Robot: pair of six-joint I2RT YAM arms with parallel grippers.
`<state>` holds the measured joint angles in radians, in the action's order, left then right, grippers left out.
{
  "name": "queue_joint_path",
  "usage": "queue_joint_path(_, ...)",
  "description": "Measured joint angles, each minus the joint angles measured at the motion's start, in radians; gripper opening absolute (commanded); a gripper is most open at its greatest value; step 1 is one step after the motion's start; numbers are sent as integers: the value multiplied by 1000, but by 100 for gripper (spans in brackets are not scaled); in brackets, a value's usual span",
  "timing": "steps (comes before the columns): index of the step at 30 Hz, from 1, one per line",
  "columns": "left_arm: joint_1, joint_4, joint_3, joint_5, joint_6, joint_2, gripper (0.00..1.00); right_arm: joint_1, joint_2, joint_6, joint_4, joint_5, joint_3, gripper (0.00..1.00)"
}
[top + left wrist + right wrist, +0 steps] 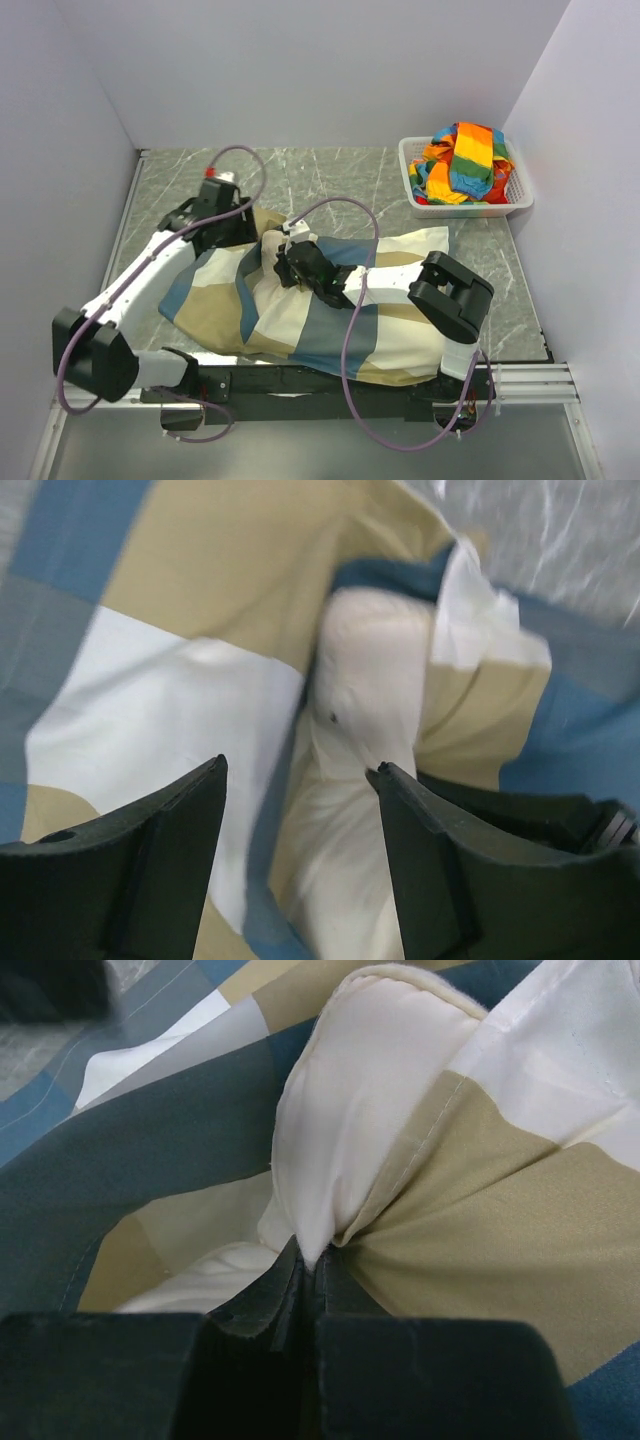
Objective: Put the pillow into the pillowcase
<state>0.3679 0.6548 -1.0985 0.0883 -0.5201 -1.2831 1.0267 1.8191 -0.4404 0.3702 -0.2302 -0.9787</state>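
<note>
The blue, tan and off-white pillowcase lies bunched across the near middle of the table, bulging with the pillow inside. A cream corner of the pillow pokes out of the case's open end. My right gripper is shut on that white fabric, right beside the tan hem; from above it sits at the case's left-centre. My left gripper is open just over the same pillow corner and touches nothing. It hangs over the case's left part, just left of my right gripper.
A white basket holding a rainbow-striped cloth stands at the back right, near the right wall. Grey walls close in the marbled table on three sides. The arms' base rail runs along the near edge.
</note>
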Motion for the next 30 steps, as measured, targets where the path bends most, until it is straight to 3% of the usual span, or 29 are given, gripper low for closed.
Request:
queue_joint_path(8, 140, 97, -39, 73, 54, -183, 68, -4, -11, -1, 19, 16, 19, 0)
queue_joint_path(18, 161, 134, -32, 139, 61, -280, 71, -7, -26, -7, 48, 35, 45, 0)
queue_joint_path(21, 164, 128, -16, 133, 63, -288, 67, -7, -30, -8, 52, 39, 50, 0)
queue_joint_path(22, 165, 129, -11, 133, 63, -294, 64, -7, -31, -8, 52, 40, 50, 0)
queue_joint_path(25, 166, 121, -4, 135, 58, -335, 35, -8, -31, -8, 52, 42, 50, 0)
queue_joint_path(26, 166, 116, -2, 135, 55, -353, 14, -8, -32, -9, 52, 43, 50, 0)
queue_joint_path(27, 166, 112, -1, 133, 55, -372, 2, -9, -33, -11, 52, 45, 51, 0)
queue_joint_path(30, 163, 89, -2, 115, 45, -424, 1, -9, -48, -11, 51, 54, 61, 0)
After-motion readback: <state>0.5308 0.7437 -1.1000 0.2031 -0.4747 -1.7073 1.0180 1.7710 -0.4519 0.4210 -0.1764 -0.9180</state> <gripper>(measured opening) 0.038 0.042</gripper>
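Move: The pillowcase's blue fold that the open left fingers go for lies about 14 cm below them, 4 cm back and 2 cm to the right. The exposed pillow end is some 3 cm right of that fold and 2 cm farther out; the right gripper's pinch on pillow and case is roughly 7 cm right of the fold. From the right hand the fold lies about 7 cm left, level fore-and-aft and 4 cm lower. Left hand drops about 14 cm, easing back, and pinches the pillowcase's blue fold; right keeps its grip. ##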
